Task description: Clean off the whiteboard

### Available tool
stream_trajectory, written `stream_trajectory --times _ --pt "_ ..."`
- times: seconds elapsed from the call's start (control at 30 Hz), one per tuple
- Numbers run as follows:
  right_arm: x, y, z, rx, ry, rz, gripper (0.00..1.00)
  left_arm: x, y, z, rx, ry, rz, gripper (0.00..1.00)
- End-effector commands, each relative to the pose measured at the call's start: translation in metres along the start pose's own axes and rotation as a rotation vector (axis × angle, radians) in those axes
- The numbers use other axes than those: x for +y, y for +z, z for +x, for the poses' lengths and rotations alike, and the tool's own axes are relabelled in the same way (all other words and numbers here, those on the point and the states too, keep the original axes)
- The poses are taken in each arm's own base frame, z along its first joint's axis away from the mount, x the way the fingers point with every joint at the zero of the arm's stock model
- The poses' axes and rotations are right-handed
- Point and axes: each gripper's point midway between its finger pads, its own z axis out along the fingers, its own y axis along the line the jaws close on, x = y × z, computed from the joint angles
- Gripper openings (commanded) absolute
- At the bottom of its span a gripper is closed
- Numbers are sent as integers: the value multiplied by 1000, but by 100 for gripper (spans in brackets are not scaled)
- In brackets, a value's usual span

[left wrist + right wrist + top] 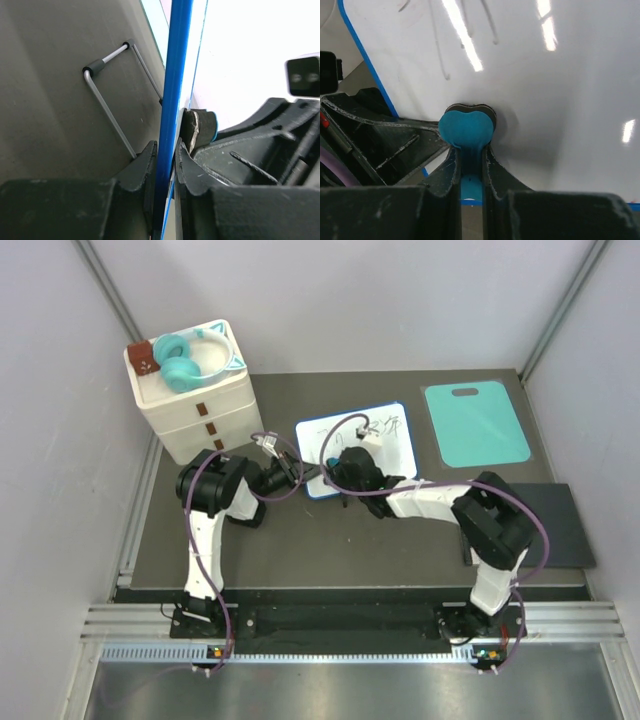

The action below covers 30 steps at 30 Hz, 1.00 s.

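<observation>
The whiteboard lies mid-table, white with a thin blue rim, and black scribbles run along its far part. My left gripper is shut on the board's left edge. In the left wrist view the blue rim runs straight between the jaws of the left gripper. My right gripper reaches over the board's near left part. It is shut on a small blue eraser, whose dark felt face presses against the whiteboard. Faint black strokes show just beyond the eraser.
A white drawer unit carrying teal headphones stands at the back left. A teal mat with a handle slot lies at the back right, and a black mat lies near the right arm. A wire stand shows beside the board.
</observation>
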Motion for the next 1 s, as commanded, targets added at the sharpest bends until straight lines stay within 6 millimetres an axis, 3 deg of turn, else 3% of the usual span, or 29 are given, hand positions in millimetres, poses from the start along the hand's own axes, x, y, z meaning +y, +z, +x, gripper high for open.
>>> stream_trajectory --times 0.0,0.1,0.37,0.47,0.5,0.63,0.77,0.97 --pt "-160 -13 55 216 -47 391 0 36 -28 49 76 12 -44 0" --pt "-183 -26 38 177 -7 436 0 35 -28 49 76 18 -43 0" --pt "-206 -51 -9 50 28 524 0 26 -27 49 79 55 -27 0" --pt "-219 -51 -20 48 85 531 0 25 -27 50 82 59 -26 0" --pt "-232 -51 -25 48 119 547 0 25 -27 50 83 60 -24 0" --pt "-243 -47 -32 59 174 529 0 25 -27 51 84 60 -24 0" --pt "-238 -40 -44 57 140 512 0 25 -26 51 87 60 -22 0" --pt "-211 -21 -66 51 106 402 0 24 -26 52 91 63 -19 0"
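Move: The right hand, holding the eraser on the whiteboard's near-left part, is bound for its right border near the close corner, about 20 cm to the right, 3 cm farther out and roughly level. Marks left in the upper row lie some 11 cm straight ahead and 12 cm ahead, 16 cm to the right; the teal board is about 42 cm right, 13 cm ahead. For the left hand, gripping the left edge, the whiteboard's middle is about 12 cm right and 6 cm ahead. Keeping its grip on the eraser, the right hand sweeps it quickly about 20 cm to the right across the cleared lower part of the whiteboard, drifting some 3 cm forward and turning about 20 degrees clockwise, until the eraser laps the right border by the near corner. The left hand keeps its pinch on the left edge and barely shifts, steadying the board against the stroke. ##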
